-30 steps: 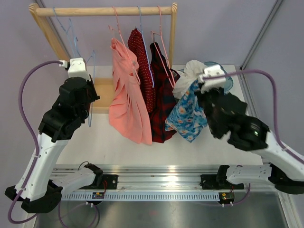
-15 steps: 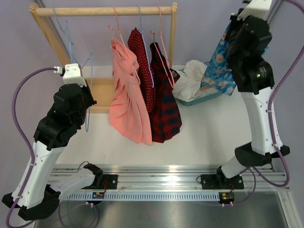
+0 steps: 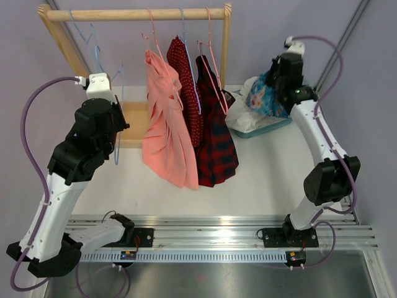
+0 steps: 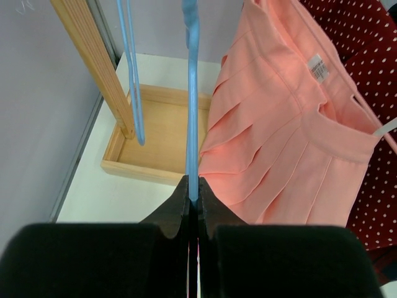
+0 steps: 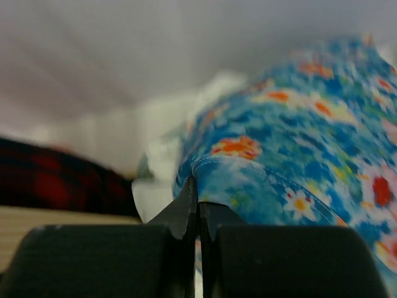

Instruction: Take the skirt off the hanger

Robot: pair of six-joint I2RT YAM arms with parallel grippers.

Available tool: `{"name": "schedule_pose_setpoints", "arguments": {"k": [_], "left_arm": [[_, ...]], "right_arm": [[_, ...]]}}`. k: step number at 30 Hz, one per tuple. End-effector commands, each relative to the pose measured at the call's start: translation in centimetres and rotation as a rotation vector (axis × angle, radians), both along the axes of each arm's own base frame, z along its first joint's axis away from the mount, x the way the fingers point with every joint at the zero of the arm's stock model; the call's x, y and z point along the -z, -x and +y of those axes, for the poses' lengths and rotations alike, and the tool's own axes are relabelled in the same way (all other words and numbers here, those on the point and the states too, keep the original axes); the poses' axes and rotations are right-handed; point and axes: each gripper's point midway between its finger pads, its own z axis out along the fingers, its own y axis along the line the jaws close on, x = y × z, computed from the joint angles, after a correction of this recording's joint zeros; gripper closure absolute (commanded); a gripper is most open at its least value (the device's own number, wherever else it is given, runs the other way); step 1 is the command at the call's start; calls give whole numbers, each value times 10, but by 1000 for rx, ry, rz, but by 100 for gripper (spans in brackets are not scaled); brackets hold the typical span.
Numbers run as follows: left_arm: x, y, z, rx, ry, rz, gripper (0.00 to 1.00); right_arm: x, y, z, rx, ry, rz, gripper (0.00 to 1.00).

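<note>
The blue floral skirt [image 3: 263, 99] [image 5: 298, 155] is bunched over the teal tub [image 3: 268, 127] at the back right, off its hanger. My right gripper [image 3: 278, 87] [image 5: 198, 192] is shut on a fold of its hem. The bare blue wire hanger [image 4: 192, 93] [image 3: 115, 149] stands upright in my left gripper [image 4: 193, 194] [image 3: 113, 124], which is shut on the wire near the rack's left post. The skirt and the hanger are far apart.
A wooden rack [image 3: 136, 13] carries a pink skirt [image 3: 164, 136], a red dotted garment [image 3: 186, 93] and a dark plaid one [image 3: 214, 136] on hangers. A wooden tray [image 4: 155, 149] lies at the rack's foot. White cloth [image 3: 239, 115] lies in the tub.
My right arm swung up high with the floral skirt, then came down to the tub at the back right. The left arm with the hanger shifted only slightly.
</note>
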Motion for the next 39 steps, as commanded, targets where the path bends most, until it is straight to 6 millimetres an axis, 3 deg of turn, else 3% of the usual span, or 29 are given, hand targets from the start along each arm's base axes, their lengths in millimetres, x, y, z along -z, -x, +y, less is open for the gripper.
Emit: {"name": "schedule_pose_setpoints", "arguments": {"k": [1,2,3,4,5,6,7,8,9,10,11,12,13,14,15,16,17,18,19,21,22,25,32,39], "left_arm": [[-38,-13,0,-22,20,-96,100],[-43,-17,-1,-22,15,-101,100],[-46,-20,0,-28,7,-100,100],[-61,-22,0,-29,10,-125,100],[-59,-31,-3,-35,-6,-109,100],[-63,-35,-3,-37,-9,-113,100],[-76,-36,-2,-41,-10,-139,100],[-79,-44,-4,-43,-16,-146,100],[-85,-48,-3,-43,-16,-160,100],[-90,-51,-3,-43,-22,-170,100],[-100,-58,-5,-42,-17,-188,100],[-105,-64,-4,-29,-12,-196,100],[-107,-70,-5,-20,-19,-194,100],[-114,-80,-6,-1,-16,-202,100],[-113,-89,-7,8,-18,-197,100],[-115,-95,-5,17,-14,-199,100],[-122,-100,-10,61,3,-215,100],[-113,-117,-2,41,3,-189,100],[-111,-124,0,45,14,-187,100],[-107,-142,-1,89,41,-198,100],[-101,-153,-3,100,69,-194,100],[-90,-177,-13,192,137,-181,100],[-59,-210,-19,236,179,-116,100],[-21,-201,-20,222,228,-31,100]], "right_arm": [[65,7,38,-138,-205,68,100],[86,8,42,-150,-218,108,66],[104,12,44,-157,-227,145,39],[134,21,50,-186,-232,216,20],[140,28,55,-213,-254,228,7],[148,34,58,-228,-268,239,5],[178,51,59,-236,-282,296,3],[165,61,65,-273,-310,255,1],[169,71,65,-279,-319,257,1],[192,88,64,-279,-323,303,0],[181,100,63,-285,-331,273,0],[185,111,63,-298,-337,282,1],[201,127,62,-302,-339,316,1],[201,143,62,-314,-346,309,1],[189,146,62,-324,-355,285,1],[198,158,62,-328,-362,303,0],[184,169,63,-350,-374,266,1],[182,176,63,-359,-381,257,0],[187,185,64,-371,-389,261,1],[174,199,69,-424,-407,216,0],[179,205,69,-429,-408,222,1],[181,216,66,-433,-387,213,1],[182,228,73,-477,-416,222,0],[184,225,74,-485,-418,222,1]]}}
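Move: The rail spot for the blue hanger in my left hand is some 33 cm ahead, 3 cm left and 20 cm up; the empty blue hanger hangs about 28 ahead, 12 left and 10 up, the pink skirt about 20 ahead, 15 right and 15 below. From my right hand, which holds the floral skirt, the teal bin's middle is roughly 15 ahead, 6 right and 30 below; the plaid dress is about 5 back, 19 left and 12 below. I plunge my right hand about 25 cm down towards the bin, opening wide to let the floral skirt go, then draw back some 20 cm, rising a little and turning about 25 degrees counter-clockwise. My left hand, still gripping the empty hanger, swings up 10 cm and forward 21 towards the rail, then sinks back 9 to bring its hook over it. ##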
